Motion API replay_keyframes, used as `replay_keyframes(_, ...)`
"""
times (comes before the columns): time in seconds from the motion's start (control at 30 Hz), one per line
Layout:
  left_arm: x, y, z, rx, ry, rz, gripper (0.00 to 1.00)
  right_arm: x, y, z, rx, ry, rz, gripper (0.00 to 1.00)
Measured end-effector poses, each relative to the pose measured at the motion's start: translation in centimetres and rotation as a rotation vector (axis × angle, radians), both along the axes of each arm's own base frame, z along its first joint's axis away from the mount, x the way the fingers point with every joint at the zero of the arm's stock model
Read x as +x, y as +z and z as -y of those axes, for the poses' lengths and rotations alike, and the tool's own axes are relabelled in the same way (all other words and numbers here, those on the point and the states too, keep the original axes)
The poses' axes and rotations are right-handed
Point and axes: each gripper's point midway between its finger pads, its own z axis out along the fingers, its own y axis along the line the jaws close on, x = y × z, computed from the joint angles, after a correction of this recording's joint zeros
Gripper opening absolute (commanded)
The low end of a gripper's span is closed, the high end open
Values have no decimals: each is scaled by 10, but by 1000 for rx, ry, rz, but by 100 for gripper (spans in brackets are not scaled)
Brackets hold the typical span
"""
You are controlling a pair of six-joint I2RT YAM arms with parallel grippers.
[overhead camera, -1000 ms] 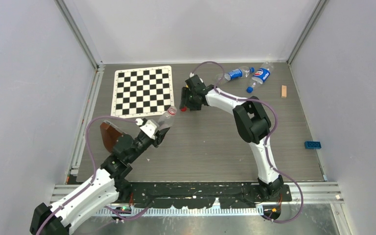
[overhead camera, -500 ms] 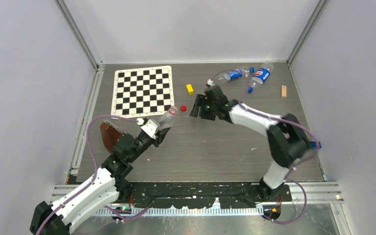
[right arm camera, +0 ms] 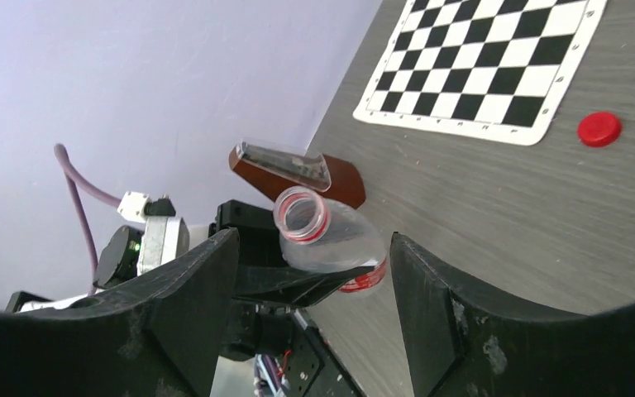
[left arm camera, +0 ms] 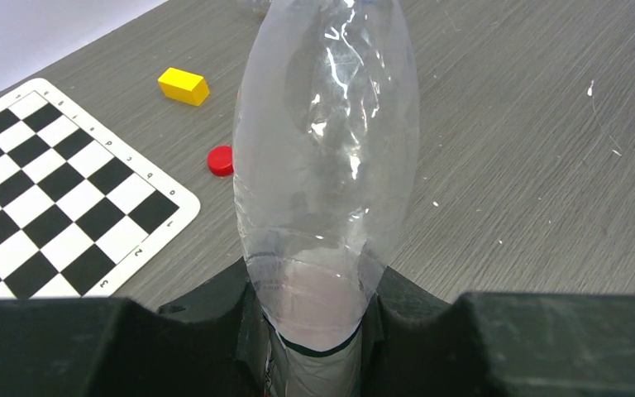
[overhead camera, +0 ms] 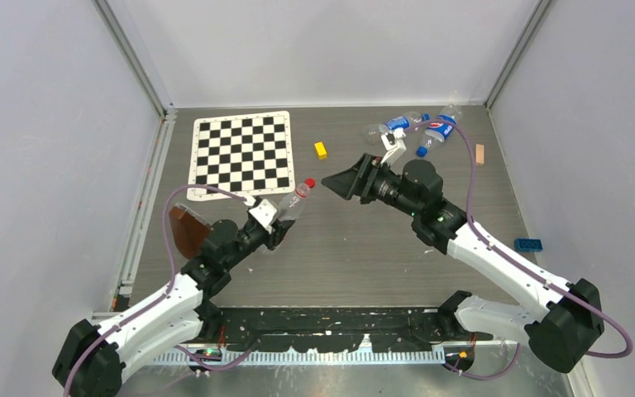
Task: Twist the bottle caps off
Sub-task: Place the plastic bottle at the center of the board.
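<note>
My left gripper (left arm camera: pixel 318 331) is shut on the lower body of a clear bottle (left arm camera: pixel 327 165) with a red-and-white label, held tilted above the table (overhead camera: pixel 288 207). Its mouth (right arm camera: pixel 301 213) is open, with only a red ring round the neck. The red cap (overhead camera: pixel 309 183) lies loose on the table beside the checkerboard corner (left arm camera: pixel 221 160) (right arm camera: pixel 599 129). My right gripper (overhead camera: pixel 336 184) is open and empty, facing the bottle's mouth from the right (right arm camera: pixel 314 306). Two blue-labelled bottles (overhead camera: pixel 393 126) (overhead camera: pixel 438 130) lie at the back right, one with a blue cap (overhead camera: pixel 421 152).
A checkerboard mat (overhead camera: pixel 240 153) lies at the back left. A yellow block (overhead camera: pixel 321 150) sits to its right. A brown object (overhead camera: pixel 186 230) stands by the left arm. A wooden block (overhead camera: pixel 479 154) and a blue brick (overhead camera: pixel 529 244) lie along the right side.
The right arm has swung out to the right. Its gripper has drawn back from the red cap, turned towards the bottle's mouth and opened wider. The left arm has shifted the bottle slightly right.
</note>
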Motion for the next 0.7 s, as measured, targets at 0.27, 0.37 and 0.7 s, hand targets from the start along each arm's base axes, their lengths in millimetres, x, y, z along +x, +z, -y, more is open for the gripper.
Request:
replay_keyframes(0.27,-1,3,7,-12,-30,-16,23,-18,-28,-27,-78,91,-30,73)
replay_keyframes(0.37,-2,5,9,-17,-40,-16,23,-19,-40,-34,-110,106,-49,73)
replay_keyframes(0.7,-5,5,17,-32,-81,-34,23,-21,-44,-45,-138,113,-40,73)
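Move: The uncapped bottle, still in the left fingers with its mouth towards the right hand, has its middle some 11 cm left of that hand, 1 cm back and 9 cm below. From the right hand, the loose red cap lies about 17 cm ahead, 6 cm left and 27 cm below; the yellow block is 27 cm ahead, 3 cm left, as low. The board's centre is roughly 27 cm ahead of the left hand, 9 cm left and 15 cm below; the cap is 19 cm ahead, 10 cm right, as low. The bottle's open mouth is what the right hand closes in on: with fingers kept open it swings about 4.5 cm left and as far down, drawing back some 2 cm and turning slightly, then eases nearly to a stop by the neck. The left hand keeps its grip and brings the bottle slowly right to meet it, barely 2 cm, turning a little clockwise. Touch by the right fingers can't be made out. ##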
